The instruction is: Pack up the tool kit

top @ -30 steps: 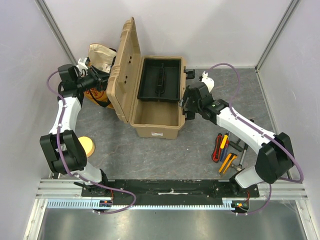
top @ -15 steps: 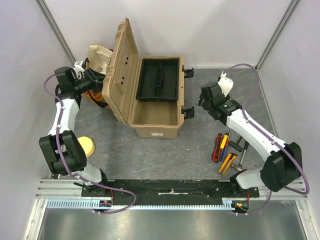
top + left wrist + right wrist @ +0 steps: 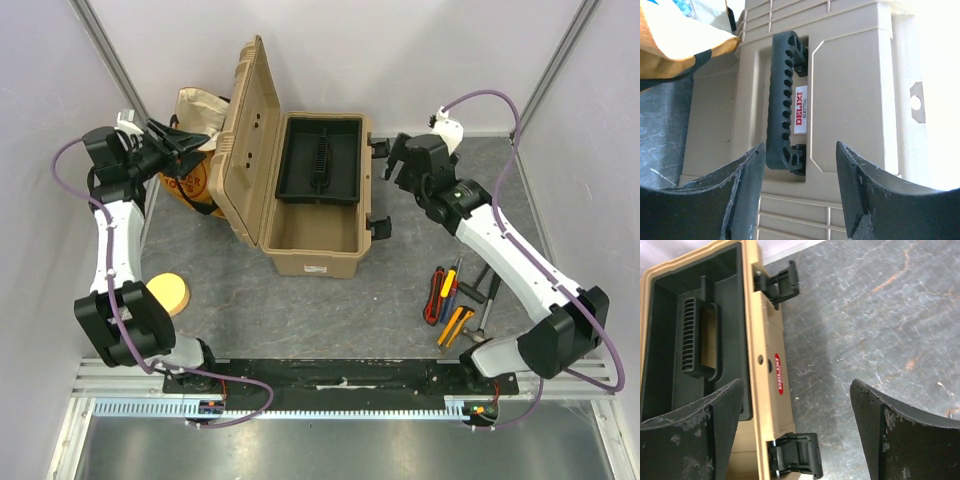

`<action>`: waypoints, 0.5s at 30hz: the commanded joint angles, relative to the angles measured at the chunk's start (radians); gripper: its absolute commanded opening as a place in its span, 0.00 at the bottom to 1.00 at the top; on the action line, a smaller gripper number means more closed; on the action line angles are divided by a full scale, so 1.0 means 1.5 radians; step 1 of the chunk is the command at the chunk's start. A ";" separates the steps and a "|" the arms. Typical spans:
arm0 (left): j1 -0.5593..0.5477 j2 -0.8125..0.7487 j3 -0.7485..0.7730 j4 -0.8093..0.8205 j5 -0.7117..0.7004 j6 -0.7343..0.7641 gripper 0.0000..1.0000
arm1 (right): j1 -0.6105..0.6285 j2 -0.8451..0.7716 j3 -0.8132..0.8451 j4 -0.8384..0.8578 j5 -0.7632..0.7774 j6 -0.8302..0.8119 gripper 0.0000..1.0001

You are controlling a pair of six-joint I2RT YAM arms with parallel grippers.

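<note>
The tan toolbox (image 3: 312, 256) stands open in the middle of the table, its lid (image 3: 246, 150) raised nearly upright on the left. A black inner tray (image 3: 320, 160) sits in the far half. My left gripper (image 3: 188, 148) is open just left of the lid, apart from it; its wrist view faces the lid's outer side (image 3: 855, 85) and the black handle (image 3: 785, 100). My right gripper (image 3: 396, 162) hangs open and empty right of the box, over the two black latches (image 3: 781, 284). Red, yellow and black-handled hand tools (image 3: 450, 300) lie on the table at the right.
An orange-yellow cloth bag (image 3: 195, 112) is wedged behind the lid at the far left, also showing in the left wrist view (image 3: 680, 40). A round orange disc (image 3: 170, 292) lies by the left arm. White enclosure walls stand close on three sides.
My left gripper opened and drew back to the left, away from the lid, which stays up. My right gripper moved away from the box's right wall toward the back and opened wider.
</note>
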 commanded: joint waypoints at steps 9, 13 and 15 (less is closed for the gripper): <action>-0.001 -0.154 0.125 -0.217 -0.322 0.201 0.66 | 0.101 0.193 0.207 0.068 -0.024 -0.098 0.91; -0.003 -0.178 0.165 -0.274 -0.313 0.250 0.66 | 0.128 0.282 0.279 0.067 0.007 -0.108 0.88; -0.006 -0.198 0.169 -0.280 -0.294 0.261 0.66 | 0.139 0.322 0.312 0.061 0.014 -0.114 0.86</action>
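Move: The black tray's handle in the open tool case lies about 16 cm to the right hand's left, 6 cm ahead and 12 cm below. The case's near latch is roughly 9 cm back and 2 cm left of this hand; its far latch, 8 cm ahead and 2 cm left, both also 12 cm below. From the left hand, the handle is some 25 cm right, 4 cm ahead and 18 cm below. Wide open, the right hand sweeps about 14 cm left over the tray; the left withdraws upward some 9 cm. ##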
